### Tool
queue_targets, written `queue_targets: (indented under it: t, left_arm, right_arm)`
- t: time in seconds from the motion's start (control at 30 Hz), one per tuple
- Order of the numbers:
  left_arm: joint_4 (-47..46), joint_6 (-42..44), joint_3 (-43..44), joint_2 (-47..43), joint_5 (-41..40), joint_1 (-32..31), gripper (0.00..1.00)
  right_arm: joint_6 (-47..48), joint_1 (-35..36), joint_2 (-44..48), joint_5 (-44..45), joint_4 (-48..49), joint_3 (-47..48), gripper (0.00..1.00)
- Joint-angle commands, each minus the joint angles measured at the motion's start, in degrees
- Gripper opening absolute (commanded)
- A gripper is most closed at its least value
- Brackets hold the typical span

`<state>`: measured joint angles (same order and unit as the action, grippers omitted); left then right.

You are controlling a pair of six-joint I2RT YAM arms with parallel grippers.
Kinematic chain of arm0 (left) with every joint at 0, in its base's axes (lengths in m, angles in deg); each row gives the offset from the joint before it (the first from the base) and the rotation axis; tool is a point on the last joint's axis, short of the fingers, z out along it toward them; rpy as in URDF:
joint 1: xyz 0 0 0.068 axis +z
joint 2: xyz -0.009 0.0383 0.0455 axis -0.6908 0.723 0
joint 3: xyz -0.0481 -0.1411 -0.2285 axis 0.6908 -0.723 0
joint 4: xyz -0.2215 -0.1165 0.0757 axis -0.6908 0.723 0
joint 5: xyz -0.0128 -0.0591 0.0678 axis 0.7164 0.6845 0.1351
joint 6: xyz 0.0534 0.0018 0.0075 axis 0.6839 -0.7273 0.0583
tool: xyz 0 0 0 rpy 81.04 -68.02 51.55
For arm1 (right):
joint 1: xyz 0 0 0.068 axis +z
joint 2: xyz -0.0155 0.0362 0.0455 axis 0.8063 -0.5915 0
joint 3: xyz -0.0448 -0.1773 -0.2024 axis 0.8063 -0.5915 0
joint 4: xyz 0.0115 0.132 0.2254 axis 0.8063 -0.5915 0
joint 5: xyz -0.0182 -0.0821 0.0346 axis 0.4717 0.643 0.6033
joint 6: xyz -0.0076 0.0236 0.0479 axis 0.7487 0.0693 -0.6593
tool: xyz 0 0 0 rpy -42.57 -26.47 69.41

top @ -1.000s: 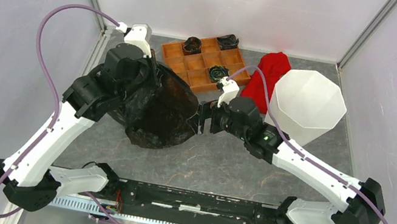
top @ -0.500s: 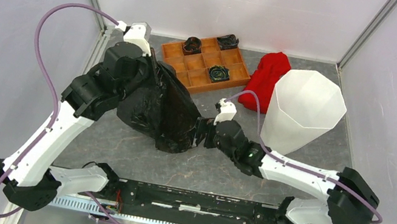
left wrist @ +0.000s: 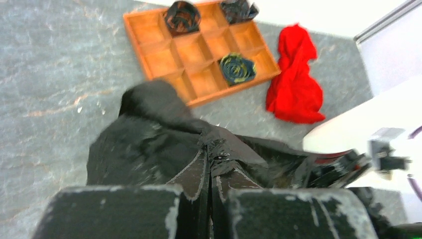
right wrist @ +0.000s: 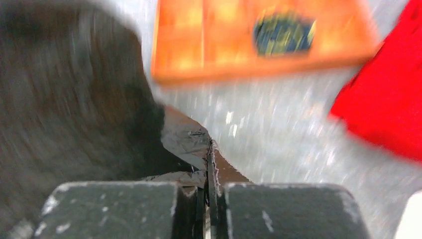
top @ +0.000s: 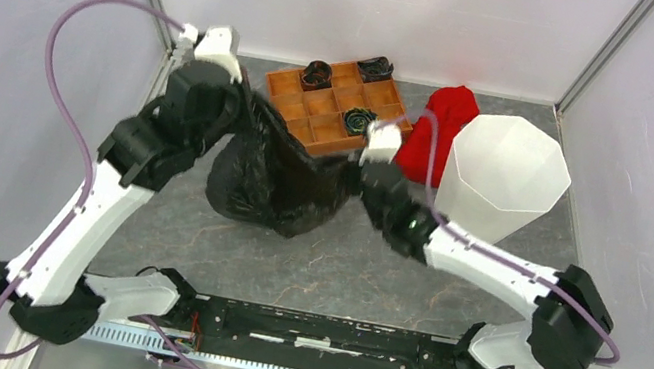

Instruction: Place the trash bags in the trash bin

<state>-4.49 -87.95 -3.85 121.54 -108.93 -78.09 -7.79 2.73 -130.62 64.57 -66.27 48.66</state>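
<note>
The black trash bag (top: 278, 181) hangs stretched between my two grippers, its lower part sagging toward the grey table. My left gripper (top: 249, 113) is shut on the bag's upper left edge. In the left wrist view its gripper (left wrist: 211, 162) pinches a crinkled fold of the bag (left wrist: 149, 144). My right gripper (top: 358, 168) is shut on the bag's right edge; in the right wrist view the gripper (right wrist: 209, 152) clamps a thin glossy fold of the bag (right wrist: 64, 99). The white trash bin (top: 505, 175) stands upright to the right of the right gripper, open at the top.
An orange-brown compartment tray (top: 326, 108) with dark rolled items lies behind the bag. A red cloth (top: 440, 123) lies between the tray and the bin. Pale walls and metal posts close in the table on three sides.
My right gripper moved in to the bag's right edge and shut on it. The left arm barely moved, and the bag is now stretched out.
</note>
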Motion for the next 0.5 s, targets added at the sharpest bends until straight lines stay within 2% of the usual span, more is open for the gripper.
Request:
queue_targets:
  t: [0.0, 0.07, 0.1, 0.13, 0.2, 0.27, 0.3, 0.4, 0.47]
  left_arm:
    - [-6.88, -0.07, 18.40, 9.03, 6.21, 2.21, 0.02]
    - [-9.91, 0.63, 29.36, 12.71, 13.70, 2.22, 0.02]
    - [-12.93, 1.04, 31.76, 12.93, 17.91, 2.22, 0.02]
    - [-17.27, 1.09, 31.56, 11.98, 23.73, 2.22, 0.02]
    - [-26.05, 0.66, 24.99, 7.21, 27.49, 2.16, 0.02]
    - [-31.77, 0.70, 13.59, 0.87, 23.67, 2.15, 0.02]
    - [-31.98, 0.58, 6.73, -2.39, 18.44, 2.19, 0.02]
    - [-21.02, -3.94, -9.54, -9.58, 0.55, 2.18, 0.02]
    - [-11.27, -7.85, -17.32, -12.01, -5.54, 2.20, 0.02]
  right_arm:
    - [15.17, -7.23, 2.09, -0.51, -3.97, 23.09, 0.00]
    - [22.59, -7.42, 2.36, -3.17, -9.34, 34.40, 0.00]
    - [25.10, -7.39, 3.13, -7.11, -11.02, 38.51, 0.00]
    - [26.94, -7.34, 4.75, -10.91, -11.11, 39.93, 0.01]
    - [28.86, -7.34, 9.94, -16.71, -7.22, 36.47, 0.01]
    - [29.98, -7.35, 14.60, -18.92, -3.45, 28.64, 0.01]
    - [29.80, -7.35, 16.20, -18.39, -3.15, 25.71, 0.01]
    - [27.10, -7.35, 18.10, -19.60, -3.14, 14.41, 0.01]
    - [22.93, -7.34, 18.25, -22.35, -2.83, 5.89, 0.01]
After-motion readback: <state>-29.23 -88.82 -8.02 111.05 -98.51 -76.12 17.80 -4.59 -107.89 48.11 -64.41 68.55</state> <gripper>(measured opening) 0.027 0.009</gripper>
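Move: Both hands already pinch the trash bag's rim. From the right hand the bin lies some 30 cm to the right and 5 cm ahead, its middle about 6 cm lower; the red cloth is about 24 cm ahead and 20 cm right, the wooden tray 28 cm ahead and 4 cm left, both some 15 cm below. From the left hand the bin is roughly 48 cm right, 6 cm ahead and 25 cm below. Up in a fast fling go both hands, keeping their pinch on the bag's rim: the right some 35 cm, the left about 18 cm, swinging a few centimetres forward first and then drawing back, the right also drifting right. Both tip their fingers upward, the right by some 40 degrees; at the end they sink again, the left more than the right. ##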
